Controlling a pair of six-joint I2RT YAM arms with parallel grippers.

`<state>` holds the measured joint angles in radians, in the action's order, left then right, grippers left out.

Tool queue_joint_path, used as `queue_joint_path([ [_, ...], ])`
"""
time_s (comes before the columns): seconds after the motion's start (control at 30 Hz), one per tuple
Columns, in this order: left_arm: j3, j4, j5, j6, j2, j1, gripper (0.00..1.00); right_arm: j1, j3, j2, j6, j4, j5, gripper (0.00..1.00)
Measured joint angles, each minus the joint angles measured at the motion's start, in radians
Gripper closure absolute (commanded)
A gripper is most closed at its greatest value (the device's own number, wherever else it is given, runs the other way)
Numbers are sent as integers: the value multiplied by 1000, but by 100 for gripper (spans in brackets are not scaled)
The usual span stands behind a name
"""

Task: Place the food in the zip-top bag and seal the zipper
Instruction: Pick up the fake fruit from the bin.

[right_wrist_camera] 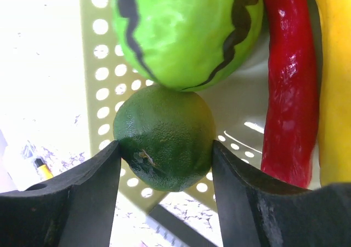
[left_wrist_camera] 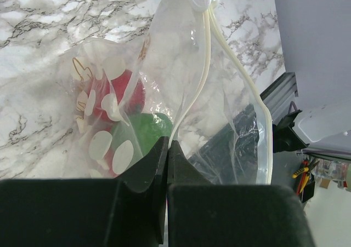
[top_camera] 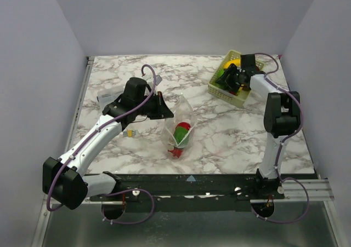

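The clear zip-top bag (top_camera: 178,121) stands in the middle of the table, mouth held up. My left gripper (top_camera: 167,114) is shut on its rim. In the left wrist view the pads (left_wrist_camera: 159,159) pinch the pale zipper strip (left_wrist_camera: 192,93), and red food (left_wrist_camera: 129,93) and green food (left_wrist_camera: 145,129) show through the plastic. My right gripper (top_camera: 227,81) reaches into the pale-green basket (top_camera: 233,56). Its fingers (right_wrist_camera: 93,170) press both sides of a dark green lime (right_wrist_camera: 164,135).
In the basket beside the lime lie a light green striped piece (right_wrist_camera: 186,28), a red chilli (right_wrist_camera: 288,82) and a yellow banana (right_wrist_camera: 332,82). A small yellow bit (top_camera: 130,132) lies left of the bag. Grey walls close in three sides.
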<state>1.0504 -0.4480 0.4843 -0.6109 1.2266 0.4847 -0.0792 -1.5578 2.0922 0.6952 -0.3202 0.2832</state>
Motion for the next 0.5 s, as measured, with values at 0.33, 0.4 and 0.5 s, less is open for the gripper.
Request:
queue_joint_path([
  [0.33, 0, 3, 0, -3, 0, 0, 100, 0, 60, -189, -37, 16, -67, 88],
  [0.4, 0, 4, 0, -3, 0, 0, 100, 0, 104, -240, -43, 23, -89, 89],
  [0.5, 0, 5, 0, -3, 0, 0, 100, 0, 198, -330, -51, 35, -121, 90],
])
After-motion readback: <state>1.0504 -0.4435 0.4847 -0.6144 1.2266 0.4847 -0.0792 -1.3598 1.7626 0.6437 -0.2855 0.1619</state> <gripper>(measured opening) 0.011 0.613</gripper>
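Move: The green fruit is already pinched in the right hand, low in the bin. Its goal, the bag's mouth, lies about 26 cm back, 18 cm left and 13 cm higher. A small watermelon sits about 6 cm ahead of the right hand and 1 cm to the right; the red chili is about 8 cm right and 1 cm ahead. For the left hand, which still holds the bag, the mouth's middle is about 5 cm right, 1 cm ahead and level. Keeping the green fruit pinched between both pads, the right hand carries on lifting up out of the bin, about 8 cm in all, away from the watermelon. It goes nearly straight up at first, then also draws back some 3 cm and drifts a little right, while the fingers tip up by about 10 degrees. The left hand stays still, holding the bag open. ##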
